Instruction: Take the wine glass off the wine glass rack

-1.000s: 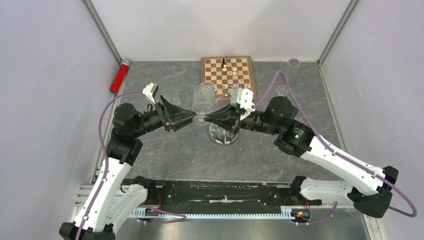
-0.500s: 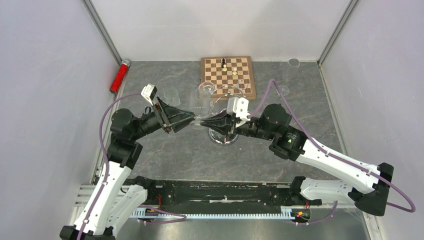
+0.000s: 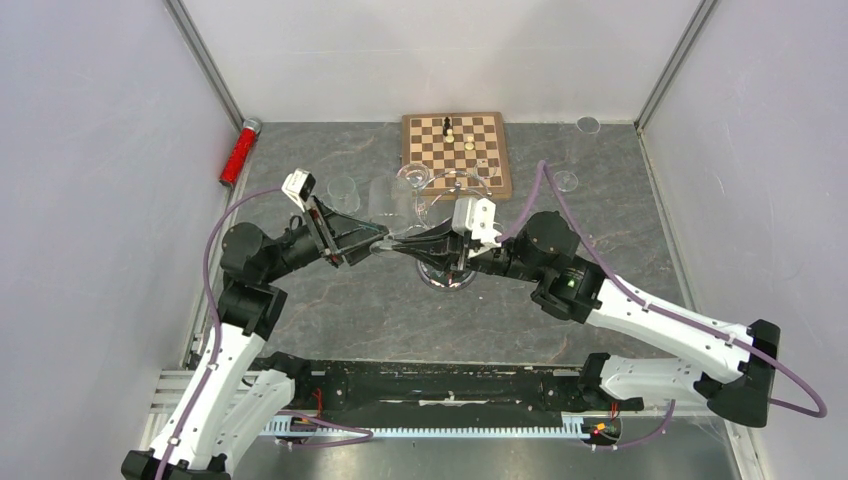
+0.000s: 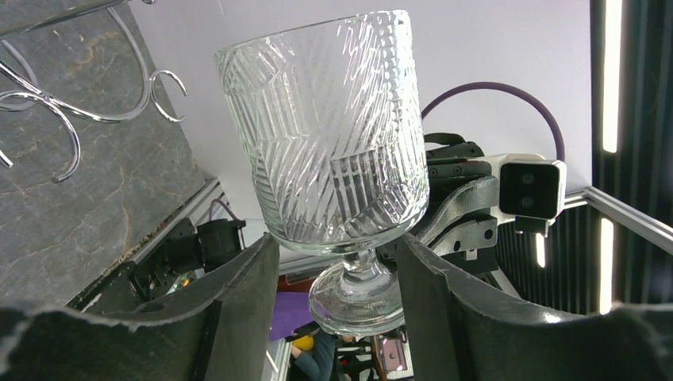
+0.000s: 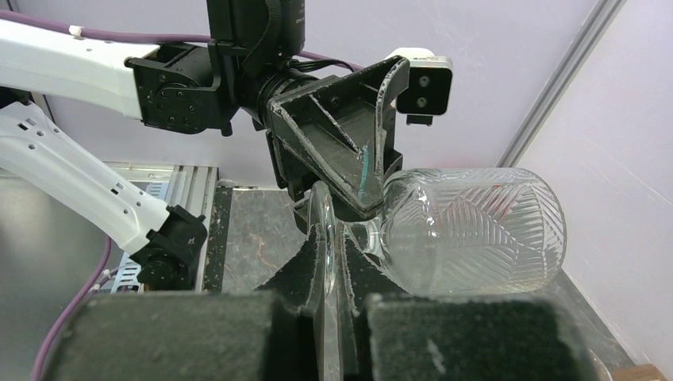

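Observation:
The wine glass (image 3: 392, 205), clear with a cut leaf pattern, lies tilted in the air to the left of the wine glass rack (image 3: 447, 272). My right gripper (image 3: 406, 245) is shut on the thin edge of its foot (image 5: 324, 230); the bowl (image 5: 472, 230) sticks out to the right in the right wrist view. My left gripper (image 4: 337, 246) straddles the stem (image 4: 363, 266) just under the bowl (image 4: 333, 135). The jaws stand apart, with a gap showing on the left side of the foot. Chrome loops of the rack (image 4: 71, 119) show at the upper left of the left wrist view.
A wooden chessboard (image 3: 455, 140) with a few pieces lies behind the rack. A red cylinder (image 3: 238, 152) sits at the back left by the wall. A small clear cup (image 3: 343, 190) stands left of the glass. A tall clear glass stands at the back right.
The right gripper has carried the glass leftward, away from the rack. The left gripper has drawn back a little with it and its jaws have narrowed around the stem.

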You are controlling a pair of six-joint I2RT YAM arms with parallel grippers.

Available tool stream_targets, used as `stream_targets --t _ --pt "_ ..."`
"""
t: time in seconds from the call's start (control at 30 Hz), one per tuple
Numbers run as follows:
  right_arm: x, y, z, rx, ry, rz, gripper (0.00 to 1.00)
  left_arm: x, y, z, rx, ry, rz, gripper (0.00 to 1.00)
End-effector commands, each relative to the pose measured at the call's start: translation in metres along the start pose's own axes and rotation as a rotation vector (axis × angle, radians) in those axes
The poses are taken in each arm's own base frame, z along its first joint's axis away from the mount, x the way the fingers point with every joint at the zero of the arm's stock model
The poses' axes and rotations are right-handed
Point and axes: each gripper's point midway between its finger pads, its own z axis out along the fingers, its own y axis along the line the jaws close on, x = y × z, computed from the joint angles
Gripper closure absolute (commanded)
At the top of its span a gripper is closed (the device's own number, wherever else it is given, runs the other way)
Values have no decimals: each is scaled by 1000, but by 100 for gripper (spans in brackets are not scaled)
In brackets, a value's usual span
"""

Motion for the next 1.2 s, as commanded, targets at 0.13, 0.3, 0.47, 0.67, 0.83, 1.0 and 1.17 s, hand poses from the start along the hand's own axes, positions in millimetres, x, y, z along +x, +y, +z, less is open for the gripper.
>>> stream_targets --t 0.13,0.3,0.47,0.67,0.83,1.0,1.17 --pt "-38 -4 6 16 -155 -86 100 11 -15 -4 76 54 -19 41" --pt "-35 -4 10 16 -155 -87 100 13 -19 -5 90 64 -14 44" --pt "-33 -5 10 25 -152 -97 100 15 -20 -6 96 70 -14 45" --pt "-28 -5 12 24 -143 -97 100 17 -25 -7 126 83 -3 47" --pt "-28 -3 13 16 -148 -94 100 19 -32 -9 158 95 9 52" --pt "-24 -2 16 7 -141 -91 100 20 -36 -10 176 105 14 57" --pt "-21 -5 18 16 -138 -90 100 22 -45 -12 223 118 31 61"
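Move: The right gripper is already shut on the foot of the wine glass, whose bowl lies sideways, pointing forward. Its stem is about 2 cm right of the left hand and 1 cm above it; from the right hand it is some 2 cm ahead and 2 cm left. From the left hand the rack stands roughly 6 cm ahead, 10 cm right and 20 cm below, and the standing glass some 18 cm ahead, 13 cm left and 30 cm below. Close the left gripper from about two thirds open to some two fifths around the stem, between bowl and foot. After a slight dip, raise that hand to end about 1.5 cm higher and 1 cm back, rolling it a few degrees. Keep the right fingers shut on the glass's foot and bring that hand roughly 1 cm left, towards the left gripper. ##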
